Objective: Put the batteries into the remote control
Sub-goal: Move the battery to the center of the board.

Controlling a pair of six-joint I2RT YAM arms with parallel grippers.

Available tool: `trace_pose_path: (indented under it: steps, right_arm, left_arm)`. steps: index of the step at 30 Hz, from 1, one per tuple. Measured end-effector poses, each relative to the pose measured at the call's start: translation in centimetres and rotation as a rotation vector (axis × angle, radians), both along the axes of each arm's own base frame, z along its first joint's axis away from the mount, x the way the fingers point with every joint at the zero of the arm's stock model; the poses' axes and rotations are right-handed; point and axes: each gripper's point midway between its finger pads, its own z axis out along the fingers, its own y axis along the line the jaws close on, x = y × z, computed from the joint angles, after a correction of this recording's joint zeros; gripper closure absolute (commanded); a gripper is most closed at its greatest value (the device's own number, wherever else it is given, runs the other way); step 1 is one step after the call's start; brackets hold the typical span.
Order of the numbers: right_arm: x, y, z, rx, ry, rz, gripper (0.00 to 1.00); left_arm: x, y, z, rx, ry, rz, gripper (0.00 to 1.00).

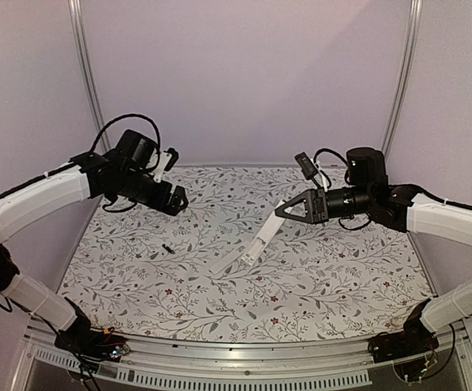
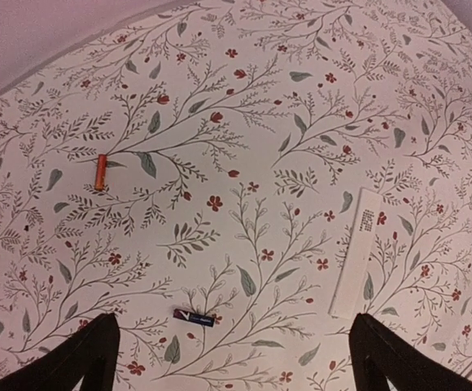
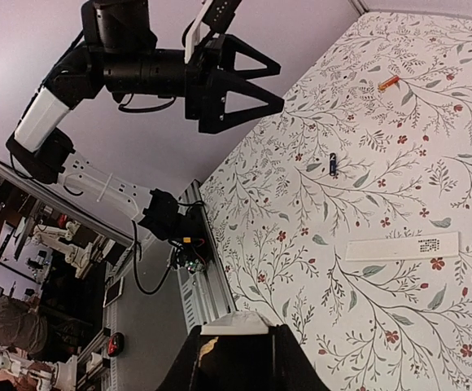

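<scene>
My right gripper (image 1: 286, 210) (image 3: 238, 346) is shut on the upper end of the white remote control (image 1: 264, 234), which hangs slanting down toward the mat; only its white end (image 3: 238, 323) shows in the right wrist view, and the black button patch is hidden. A dark battery (image 1: 168, 248) (image 2: 194, 318) (image 3: 332, 165) lies on the floral mat. An orange battery (image 2: 100, 172) (image 3: 389, 82) lies farther off. My left gripper (image 1: 177, 199) (image 2: 236, 362) (image 3: 256, 81) is open and empty, held above the mat with the dark battery between its fingers in its own view.
A flat white strip with small print (image 1: 229, 263) (image 2: 356, 252) (image 3: 403, 247) lies on the mat beside the remote's lower end. The floral mat (image 1: 317, 285) covers the table. A metal rail (image 1: 244, 358) runs along the near edge, with white walls around.
</scene>
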Motion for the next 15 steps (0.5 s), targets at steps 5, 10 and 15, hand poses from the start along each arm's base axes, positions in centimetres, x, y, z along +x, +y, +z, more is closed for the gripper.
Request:
trace_pose_path:
  steps: [5,10,15]
  right_arm:
    - [-0.3,-0.1,-0.7,-0.008,0.009,0.012,1.0]
    - [-0.5,-0.2,-1.2,-0.014,0.016,0.019,1.0]
    - [-0.7,-0.2,-1.4,-0.016,0.019,0.027,1.0]
  left_arm:
    - [4.7,1.3,-1.7,0.082,0.077,0.06,0.05]
    - [9.5,4.2,-5.1,0.159,0.175,0.128,0.21]
    - [13.7,6.1,-8.4,0.206,0.252,0.166,0.32]
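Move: The empty left hand is going for the orange battery, which lies on the table about 23 cm ahead of it, 6 cm to its left and 19 cm below. The dark battery is nearly beneath this hand, some 4 cm ahead and 3 cm left; the flat white slab lies level with the hand and roughly 17 cm to its right. From the right hand, the orange battery is about 31 cm ahead, 36 cm left and 26 cm down. The left hand sweeps forward about 14 cm while sinking some 8 cm and drifting left, leaving the dark battery behind as it closes on the orange one; its wrist tips the fingers steeper towards the table, some 20 degrees of turn in all, and the wide-open fingers start to narrow to about three-quarters, touching nothing yet. Meanwhile the right hand keeps its grip on the white remote in the air, letting it sink only a centimetre or so. ##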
